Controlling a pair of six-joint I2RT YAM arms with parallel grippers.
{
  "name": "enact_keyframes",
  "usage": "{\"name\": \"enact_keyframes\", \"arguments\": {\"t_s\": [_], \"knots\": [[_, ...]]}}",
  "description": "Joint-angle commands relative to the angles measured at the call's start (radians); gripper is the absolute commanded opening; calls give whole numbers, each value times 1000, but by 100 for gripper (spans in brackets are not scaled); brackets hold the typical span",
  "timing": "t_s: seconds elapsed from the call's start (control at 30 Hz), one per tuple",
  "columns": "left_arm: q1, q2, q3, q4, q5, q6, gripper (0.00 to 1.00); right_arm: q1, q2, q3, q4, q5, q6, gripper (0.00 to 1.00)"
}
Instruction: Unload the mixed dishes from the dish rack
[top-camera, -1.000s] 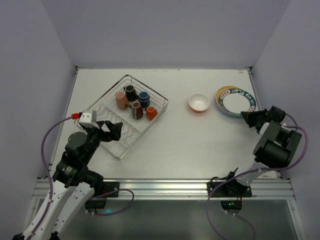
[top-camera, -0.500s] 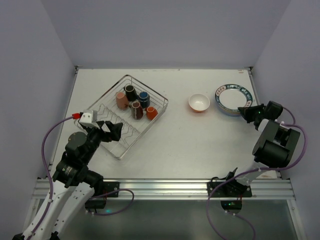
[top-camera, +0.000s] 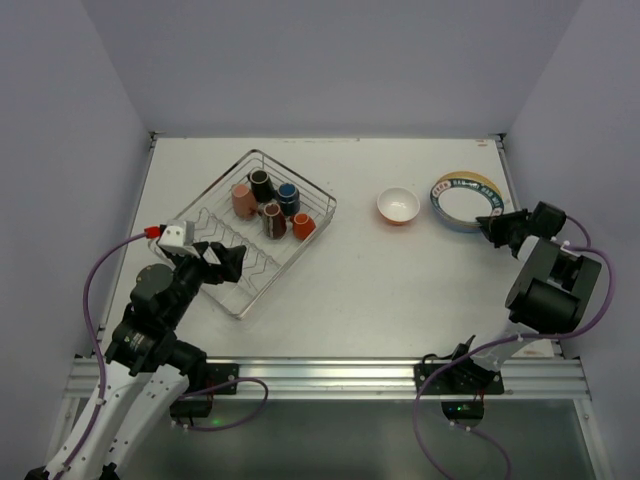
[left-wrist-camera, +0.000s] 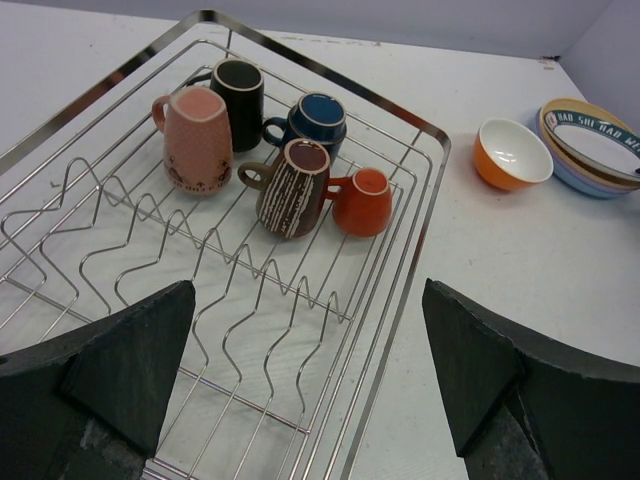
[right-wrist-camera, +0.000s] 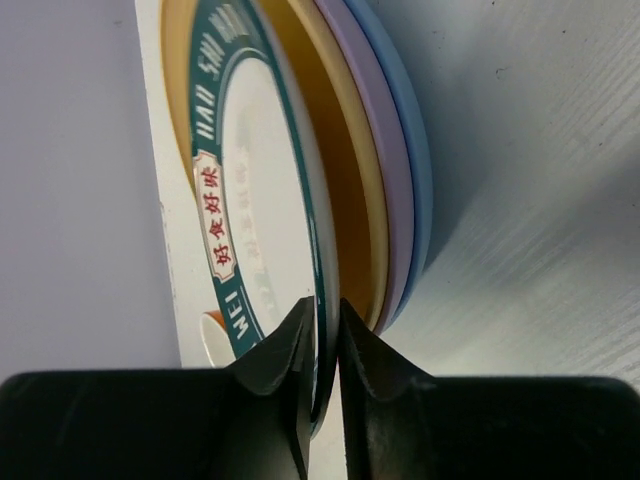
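Observation:
The dish rack (top-camera: 325, 203) (left-wrist-camera: 420, 215) holds pink (left-wrist-camera: 192, 125), black (left-wrist-camera: 238, 88), blue-lined (left-wrist-camera: 315, 118), brown (left-wrist-camera: 295, 185) and orange (left-wrist-camera: 365, 200) mugs. My left gripper (top-camera: 222, 258) (left-wrist-camera: 308, 295) hovers wide open over the rack's near corner, with nothing between its fingers. At the far right the pattern-rimmed white plate (top-camera: 462, 197) (right-wrist-camera: 255, 200) lies on top of the yellow (right-wrist-camera: 345, 190), lavender (right-wrist-camera: 385, 170) and blue (right-wrist-camera: 415, 150) plates. My right gripper (top-camera: 492, 222) (right-wrist-camera: 322, 305) pinches its near rim. The orange bowl (top-camera: 398, 206) (left-wrist-camera: 512, 152) sits on the table to the left of the stack.
The plate stack lies close to the table's right edge and the right wall (top-camera: 560, 120). Bare tabletop (top-camera: 400, 280) runs between the rack and the bowl and in front of both.
My right gripper has brought the patterned plate a little to the left over the stack of plates. The left arm has not moved.

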Motion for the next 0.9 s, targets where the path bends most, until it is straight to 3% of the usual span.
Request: {"name": "enact_keyframes", "arguments": {"t_s": [0.0,0.07,0.13,0.3,0.43,0.53,0.77,0.87], "knots": [[-7,-8,-9,27,12,24,100,-2,-15,51,10,5,-14,18],[-7,-13,-9,25,4,24,100,-2,-21,63,0,9,-18,22],[-7,-13,-9,25,-1,24,100,-2,-23,74,-20,12,-24,35],[-7,-4,-3,22,2,25,100,2,-41,81,-77,63,-64,39],[-7,-8,-6,24,-1,25,100,41,-53,129,-158,149,-115,55],[-7,-4,-5,24,4,25,100,71,-60,162,-238,219,-149,63],[-6,-10,-9,25,-2,27,100,105,-72,227,-369,324,-205,75],[-7,-8,-9,24,-2,27,100,120,-69,250,-392,351,-231,75]]}}
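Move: The green-rimmed plate, still pinched at its near right edge by the right hand, leans over the plate stack it is bound for. The stack's middle lies about 6 cm ahead, 6 cm left and 4 cm below that hand. The white-and-orange bowl stands roughly 4 cm ahead and 25 cm to the left of it, some 3 cm lower. From the left hand the stack is about 24 cm ahead, 60 cm to the right and 22 cm down. The green-rimmed plate is let go onto the stack: the right hand's fingers spread from nearly shut to about three quarters open, freeing the rim. Meanwhile the hand eases up only about 1 cm, staying close by the near right edge, as the wrist rolls its left side down some 15 degrees and tips the fingers about 10 degrees further down. ##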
